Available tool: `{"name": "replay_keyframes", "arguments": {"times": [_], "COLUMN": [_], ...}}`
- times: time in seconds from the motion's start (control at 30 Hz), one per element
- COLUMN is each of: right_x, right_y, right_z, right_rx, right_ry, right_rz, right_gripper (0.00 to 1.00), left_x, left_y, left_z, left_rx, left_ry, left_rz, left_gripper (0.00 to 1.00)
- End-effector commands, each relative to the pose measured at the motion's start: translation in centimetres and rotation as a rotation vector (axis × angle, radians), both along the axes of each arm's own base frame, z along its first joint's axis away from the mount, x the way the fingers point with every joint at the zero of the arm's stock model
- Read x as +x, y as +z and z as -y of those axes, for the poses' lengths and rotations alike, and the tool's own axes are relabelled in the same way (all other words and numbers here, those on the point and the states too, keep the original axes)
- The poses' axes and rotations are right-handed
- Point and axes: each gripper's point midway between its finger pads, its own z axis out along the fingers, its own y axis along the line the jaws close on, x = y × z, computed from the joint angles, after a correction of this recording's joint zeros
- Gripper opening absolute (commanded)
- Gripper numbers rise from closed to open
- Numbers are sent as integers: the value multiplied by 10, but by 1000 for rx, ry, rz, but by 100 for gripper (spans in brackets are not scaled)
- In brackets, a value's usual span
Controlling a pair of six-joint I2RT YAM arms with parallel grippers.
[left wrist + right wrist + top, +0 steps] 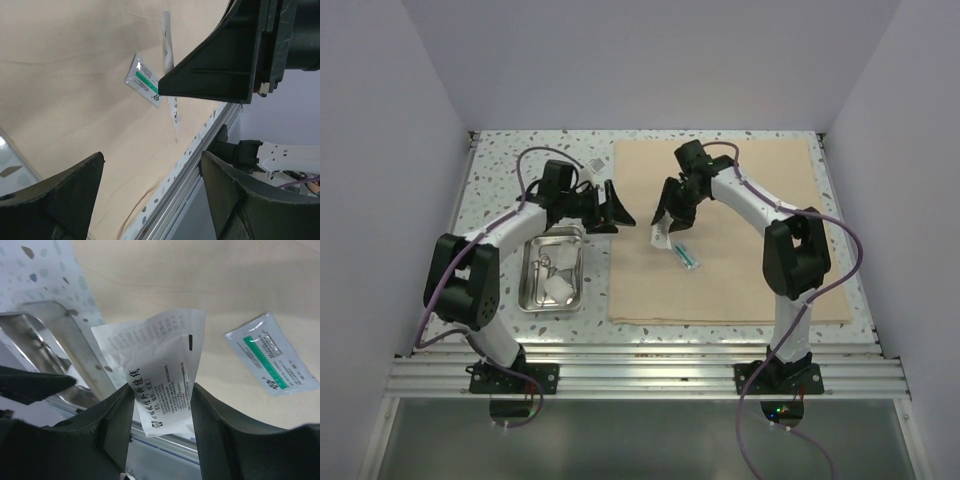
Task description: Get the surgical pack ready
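The big beige cloth (740, 240) lies flat on the right half of the table. My right gripper (663, 228) hangs over its left edge, shut on a white printed packet (165, 370) that bends between the fingers. The same packet (169, 65) shows edge-on in the left wrist view. A small clear packet with a green stripe (687, 257) (270, 357) (144, 81) lies on the cloth just beside it. My left gripper (615, 208) (150, 200) stands open and empty just left of the right gripper. The steel tray (527, 285) (75, 347) holds white gauze (558, 288) and thin metal instruments (546, 262).
The tray sits on the speckled tabletop (500, 170) left of the cloth, under the left arm. A metal rail (640, 375) runs along the near edge. White walls close the table in on three sides.
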Motion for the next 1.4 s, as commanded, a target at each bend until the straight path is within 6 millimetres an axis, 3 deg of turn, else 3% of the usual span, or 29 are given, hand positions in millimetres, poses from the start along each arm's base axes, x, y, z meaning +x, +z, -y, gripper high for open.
{"name": "replay_keyframes", "arguments": {"times": [0.0,0.23,0.33,0.4,0.53,0.57,0.63,0.73,0.83,0.87,0.93,0.97,1.0,1.03,1.17,1.37], "right_x": [6,2,1,0,-4,-6,-6,0,9,14,14,12,13,11,3,-9], "right_y": [46,54,57,58,57,58,56,58,59,59,55,50,46,43,20,-18], "right_z": [-27,-38,-40,-44,-45,-45,-41,-30,-9,-1,16,23,32,36,46,66], "right_rx": [150,182,199,205,209,211,185,134,76,56,9,-13,-37,-54,-108,-222], "right_ry": [-63,-61,-59,-49,-32,-22,-5,16,17,13,31,40,64,79,152,257], "right_rz": [71,73,78,77,65,63,67,95,119,132,126,108,110,108,91,10], "right_gripper": [52,52,52,52,55,57,62,74,83,85,88,89,89,89,89,86], "left_x": [11,6,4,5,9,10,15,15,10,-5,-12,-29,-34,-44,-71,-84], "left_y": [24,15,7,2,-1,-3,-6,-12,-19,-21,-26,-25,-29,-22,-34,-50], "left_z": [35,53,56,56,57,55,48,23,-27,-42,-75,-88,-102,-113,-126,-149], "left_rx": [-88,-124,-115,-111,-96,-78,-21,102,157,175,223,254,304,321,357,409], "left_ry": [-73,-123,-132,-133,-136,-142,-126,-98,-6,18,84,97,132,161,180,242], "left_rz": [64,29,-7,-22,-19,-18,3,23,-20,-48,-58,-62,-70,-68,-110,-161], "left_gripper": [82,80,75,67,28,15,0,0,0,0,0,0,0,0,0,0]}}
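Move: The white pouch hangs from the right fingers, its middle about 2 cm left, 1 cm ahead and 4 cm below the right hand, and roughly 8 cm right of the empty left hand, level ahead and 4 cm below it. From the left hand, the tray is some 16 cm left, 9 cm back and 14 cm down; the green-striped packet is 16 cm right, 5 cm back and equally low. Left reaches 5 cm right, pinches the pouch, right releases; left swings some 18 cm left-and-back over the tray. ##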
